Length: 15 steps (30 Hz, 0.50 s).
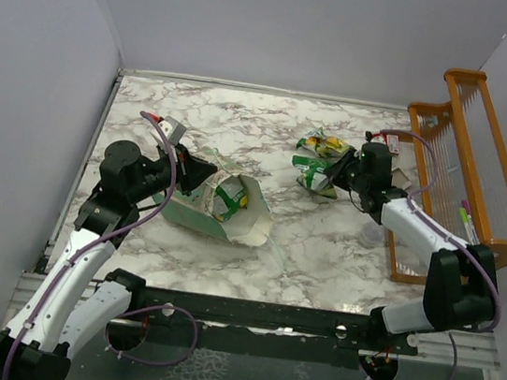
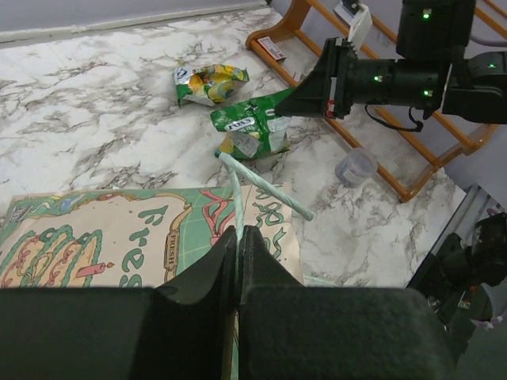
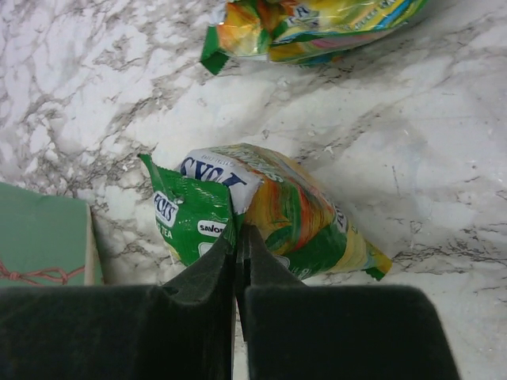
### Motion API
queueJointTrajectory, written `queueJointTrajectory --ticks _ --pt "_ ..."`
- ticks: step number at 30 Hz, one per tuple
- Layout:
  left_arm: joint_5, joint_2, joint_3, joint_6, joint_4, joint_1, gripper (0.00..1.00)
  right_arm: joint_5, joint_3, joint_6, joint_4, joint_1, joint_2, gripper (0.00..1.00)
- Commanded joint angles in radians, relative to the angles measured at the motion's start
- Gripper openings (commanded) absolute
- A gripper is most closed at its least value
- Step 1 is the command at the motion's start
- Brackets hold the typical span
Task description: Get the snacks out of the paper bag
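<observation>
The pale-green paper bag [image 1: 195, 215] lies on its side left of centre, its cream mouth facing right, with a green snack [image 1: 226, 201] inside. My left gripper [image 1: 195, 175] is shut on the bag's twisted paper handle [image 2: 235, 199], above its printed side [image 2: 119, 245]. Two more green-and-yellow snacks lie on the marble to the right: a far one [image 1: 326, 145] [image 3: 317, 28] and a near one [image 1: 310, 175] [image 3: 293, 214]. My right gripper [image 1: 332, 175] [image 3: 238, 231] is shut on the near packet's green edge, low over the table.
An orange wooden rack [image 1: 471, 154] stands along the right wall, close behind my right arm. A small translucent cup [image 2: 356, 166] sits on the marble by the rack's front rail. Grey walls close in the left, back and right sides.
</observation>
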Motion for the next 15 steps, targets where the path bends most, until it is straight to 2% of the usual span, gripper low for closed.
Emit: queueJointTrajectory --ticks 1,3,6,9,12,15 --pt "0.027 -0.002 0.053 0.018 -0.019 -0.002 0.00 -0.147 0.075 0.080 0.008 -0.065 0.086 0.02" --pt "0.029 0.000 0.056 0.019 -0.018 -0.003 0.00 -0.106 0.104 0.066 -0.028 -0.088 0.125 0.09" --pt "0.032 0.003 0.057 0.021 -0.015 -0.003 0.00 -0.010 0.157 0.019 -0.115 -0.098 0.161 0.35" --pt "0.041 0.002 0.056 0.028 -0.015 -0.002 0.00 0.030 0.153 -0.054 -0.116 -0.098 0.113 0.57" --pt "0.073 -0.003 0.039 0.034 -0.001 -0.003 0.00 -0.005 0.114 -0.122 -0.089 -0.098 0.023 0.65" --pt "0.106 -0.010 0.016 0.030 0.026 -0.003 0.00 -0.132 0.071 -0.199 -0.055 -0.098 -0.066 0.70"
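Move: The right hand already holds the green snack bag by its top; the bare table patch where it will lie is about 4 cm ahead, a centimetre left and some 11 cm below. The first snack lies some 12 cm ahead, 1 cm left and 10 cm down; the clear cup is about 10 cm back, 13 cm right and 10 cm down. From the left hand, holding the paper bag, that patch is roughly 16 cm ahead, 25 cm right and 28 cm below. The right fingers let go of the green snack bag, opening to about two thirds as the hand eases some 3 cm forward and 2 cm down towards the first snack, drifting about 3 cm right. With the fingers spreading, it turns back upward by about 2.5 cm, clear of the snack. The left hand keeps its hold on the paper bag, almost still. ##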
